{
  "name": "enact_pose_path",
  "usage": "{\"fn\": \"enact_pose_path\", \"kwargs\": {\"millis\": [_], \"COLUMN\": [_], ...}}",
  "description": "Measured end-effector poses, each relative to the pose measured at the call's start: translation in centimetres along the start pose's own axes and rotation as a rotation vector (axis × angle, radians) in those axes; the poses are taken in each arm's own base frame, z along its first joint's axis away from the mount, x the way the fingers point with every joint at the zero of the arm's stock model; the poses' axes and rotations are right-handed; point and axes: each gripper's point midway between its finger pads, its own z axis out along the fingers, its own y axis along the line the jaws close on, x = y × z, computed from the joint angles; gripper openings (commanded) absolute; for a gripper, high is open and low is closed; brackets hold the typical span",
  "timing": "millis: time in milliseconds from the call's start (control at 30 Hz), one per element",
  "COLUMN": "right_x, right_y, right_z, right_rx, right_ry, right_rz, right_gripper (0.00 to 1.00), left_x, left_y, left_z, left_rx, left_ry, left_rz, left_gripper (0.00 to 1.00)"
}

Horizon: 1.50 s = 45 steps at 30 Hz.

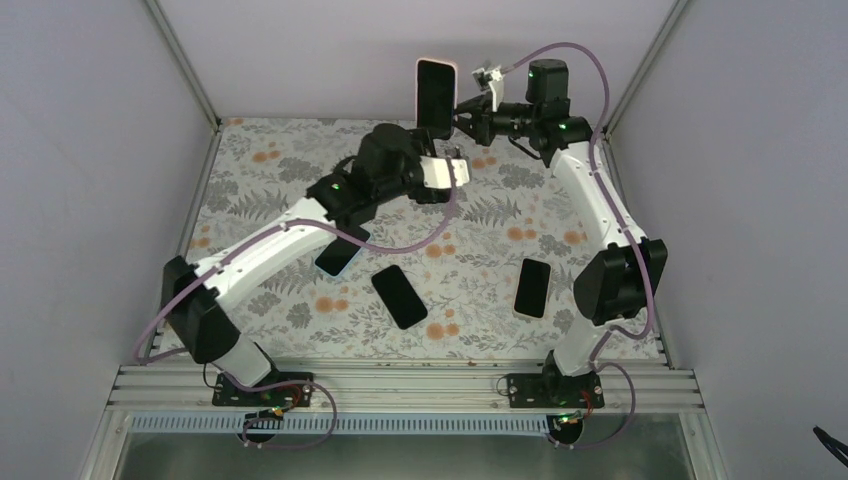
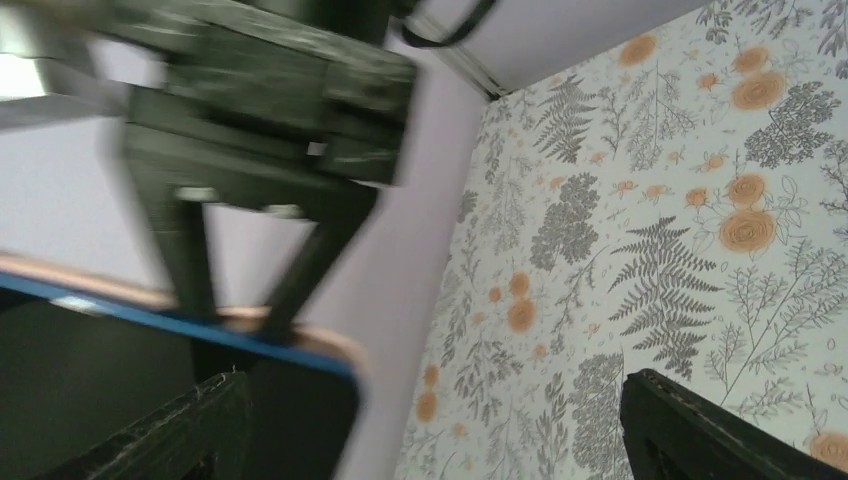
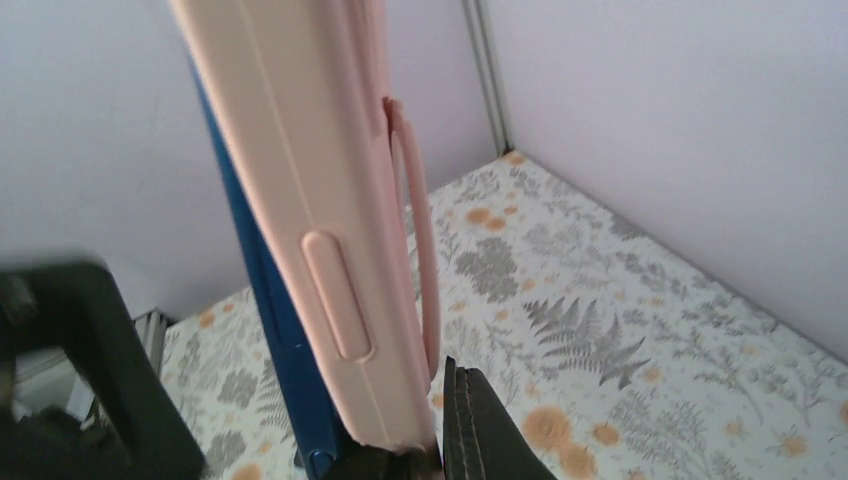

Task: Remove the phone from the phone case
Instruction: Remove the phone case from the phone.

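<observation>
A phone [image 1: 435, 92] with a dark screen and blue frame [image 3: 268, 300] stands upright in the air at the back of the table, inside a pink phone case [image 3: 320, 190]. My right gripper [image 3: 432, 452] is shut on the lower end of the case, reaching in from the right [image 1: 466, 110]. My left gripper [image 2: 430, 440] is open. The phone's corner [image 2: 250, 410] sits by its left finger [image 2: 160, 430], and nothing is pinched between the fingers. From above, the left gripper [image 1: 445, 160] is just below and in front of the phone.
Three more dark phones lie on the floral table: one in the middle [image 1: 400, 296], one at the right [image 1: 533, 287], and one partly under the left arm [image 1: 340, 255]. The back wall [image 1: 330, 50] and frame posts stand close behind the held phone.
</observation>
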Motion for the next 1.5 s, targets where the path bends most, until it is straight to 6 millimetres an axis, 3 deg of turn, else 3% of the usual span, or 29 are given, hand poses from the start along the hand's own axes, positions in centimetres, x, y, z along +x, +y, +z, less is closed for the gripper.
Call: {"fn": "enact_pose_path", "kwargs": {"millis": [67,167,467,733,1500], "right_x": [-1.3,-1.3,0.7,0.8,0.5], "right_y": [-0.2,-0.8,-2.8,-2.8,-2.4], "right_z": [-0.2,0.1,1.3,1.3,1.3], "right_rx": [0.018,0.032,0.048,0.044,0.002], "right_ry": [-0.03,-0.033,0.002,0.001,-0.013], "right_rz": [-0.01,0.015,0.096,0.121,0.11], "right_gripper": [0.03,0.03,0.03,0.03,0.03], "left_x": [0.0,0.7,0.7,3.6,4.9], "left_y": [-1.3,-1.3,2.4,2.0,4.3], "left_z": [1.8,3.2,3.7,6.6,5.2], "left_rx": [-0.006,-0.054,-0.247,-0.266,-0.28], "left_ry": [-0.002,0.0,-0.049,0.004,-0.029], "left_rz": [0.018,0.028,-0.013,-0.027,-0.123], "left_gripper": [0.93,0.93,0.93,0.93,0.91]}}
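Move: The phone in its pink case stands tilted up, screen towards the robot. Its middle is about 9 cm ahead of the open left hand, 1 cm to the right and 4 cm above. From the right hand, which already grips its lower right side, the middle is some 4 cm left, 1 ahead and 3 up. Roughly 36 cm below the left hand, the black phone lies 10 cm back and 8 left, the blue-cased phone 3 ahead and 22 left. Forward goes the left hand, about 8 cm, dipping a little on the way and turning some 15 degrees with its fingers kept wide open, until the phone's lower part stands before and between the fingertips; contact can't be made out. The right hand, still pinching the case's rim, shifts about 2.5 cm forward and slightly down, then holds. ##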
